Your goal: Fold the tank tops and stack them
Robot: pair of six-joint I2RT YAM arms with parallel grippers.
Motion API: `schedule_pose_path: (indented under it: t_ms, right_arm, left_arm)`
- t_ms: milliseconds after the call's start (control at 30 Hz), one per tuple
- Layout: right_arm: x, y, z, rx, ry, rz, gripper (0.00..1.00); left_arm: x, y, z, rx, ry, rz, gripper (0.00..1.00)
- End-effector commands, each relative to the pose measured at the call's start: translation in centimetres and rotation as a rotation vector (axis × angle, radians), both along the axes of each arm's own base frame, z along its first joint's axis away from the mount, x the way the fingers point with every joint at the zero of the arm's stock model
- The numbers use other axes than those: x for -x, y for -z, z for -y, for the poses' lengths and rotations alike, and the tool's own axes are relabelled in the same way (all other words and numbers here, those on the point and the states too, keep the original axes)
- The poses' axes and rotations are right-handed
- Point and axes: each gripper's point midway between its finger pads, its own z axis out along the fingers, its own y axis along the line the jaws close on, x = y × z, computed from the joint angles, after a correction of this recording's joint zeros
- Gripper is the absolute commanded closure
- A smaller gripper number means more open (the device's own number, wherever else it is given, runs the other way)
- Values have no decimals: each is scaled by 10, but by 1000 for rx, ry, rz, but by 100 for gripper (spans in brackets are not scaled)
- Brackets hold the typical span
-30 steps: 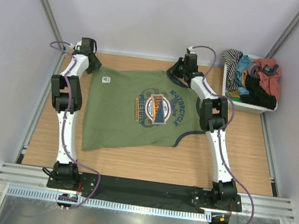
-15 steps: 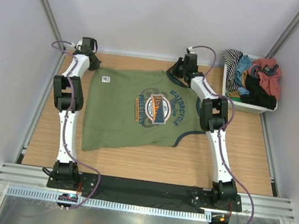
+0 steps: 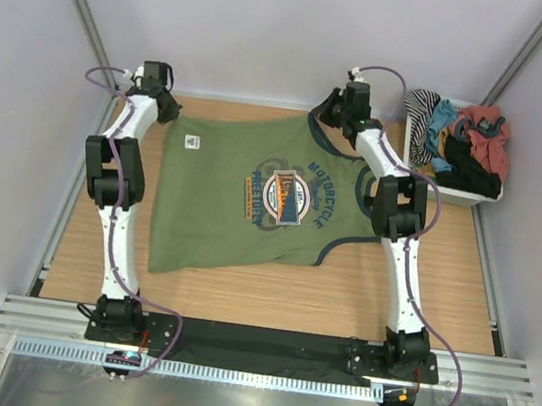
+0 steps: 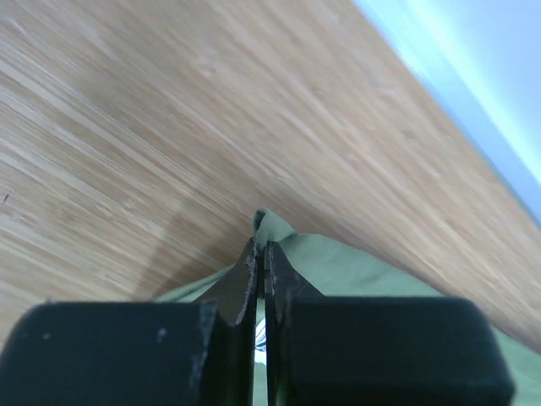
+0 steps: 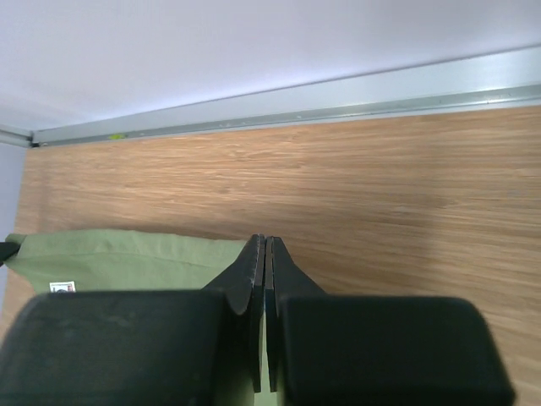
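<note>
The olive green tank top [image 3: 241, 199] lies spread flat on the wooden table, with a printed badge on its chest. My left gripper [image 3: 169, 116] is shut on its far left corner, and a tip of green cloth [image 4: 272, 227] pokes out past the fingertips [image 4: 260, 247]. At the far right of the top, by the neck strap, my right gripper [image 3: 319, 117] is shut on the cloth edge [image 5: 127, 254], with green showing between its jaws [image 5: 266, 244]. A black tank top [image 3: 470, 175] lies bunched in the bin.
A white bin [image 3: 444, 195] at the far right holds striped, teal and red garments. The back wall and its metal rail [image 5: 338, 101] run just beyond both grippers. Bare wood lies between the top and the arm bases.
My left gripper has shut on the top's far left corner. Both grippers have moved up a little.
</note>
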Motion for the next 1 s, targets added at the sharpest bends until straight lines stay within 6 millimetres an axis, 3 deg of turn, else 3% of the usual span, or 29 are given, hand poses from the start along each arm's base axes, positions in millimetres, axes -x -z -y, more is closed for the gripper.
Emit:
schedule_pose_path:
  t_ms: [0, 100, 133, 200, 333, 400, 433, 500, 567, 600, 633, 967]
  right_arm:
    - [3, -83, 0, -27, -27, 154, 99]
    - [13, -83, 1, -24, -39, 145, 99]
    - [18, -75, 1, -20, -45, 124, 99]
    - [25, -87, 2, -27, -46, 141, 99]
    - [45, -73, 7, -29, -47, 110, 99]
    - [53, -80, 9, -35, -46, 115, 99]
    - [59, -70, 11, -31, -45, 95, 99]
    - [67, -78, 11, -35, -49, 101, 99]
    - [75, -68, 13, -30, -49, 79, 99]
    - [79, -76, 14, -34, -50, 87, 99]
    - [85, -67, 15, -30, -51, 71, 99]
    - [130, -77, 23, -35, -52, 73, 99]
  left_arm:
    - [-10, -69, 10, -13, 46, 163, 100]
    - [-2, -74, 12, -7, 51, 168, 100]
    - [3, -69, 12, -9, 51, 154, 100]
    - [8, -78, 12, -12, 49, 172, 100]
    - [25, -71, 10, -21, 47, 143, 100]
    - [31, -77, 12, -19, 53, 147, 100]
    - [38, -69, 13, -16, 54, 126, 100]
    - [43, -69, 12, -17, 53, 131, 100]
    - [53, -68, 12, -19, 51, 124, 100]
    - [56, -77, 11, -27, 51, 143, 100]
    - [63, -69, 12, -30, 50, 123, 100]
    - [104, -77, 18, -15, 60, 142, 100]
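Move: Both hands already hold the tank top's lifted far edge, to be laid over towards its near edge. For the left hand, the near hem corner lies about 40 cm back, 6 to the right and 4 below; the white tag is some 6 cm back and 9 to the right. For the right hand, the near armhole corner is roughly 37 cm back, 4 right and 7 below; the round print is about 22 cm back and 4 left, the laundry basket some 37 cm right and 3 back. Up first, about 4 cm left and 3 cm right, then back towards the robot and the shirt's near edge, both hands together with shut fingers keeping their pinch on the far edge. They dip a little while coming back some 11 cm (left) and 13 cm (right), then rise again slightly, wrists almost unturned, drawing the edge over the shirt. ##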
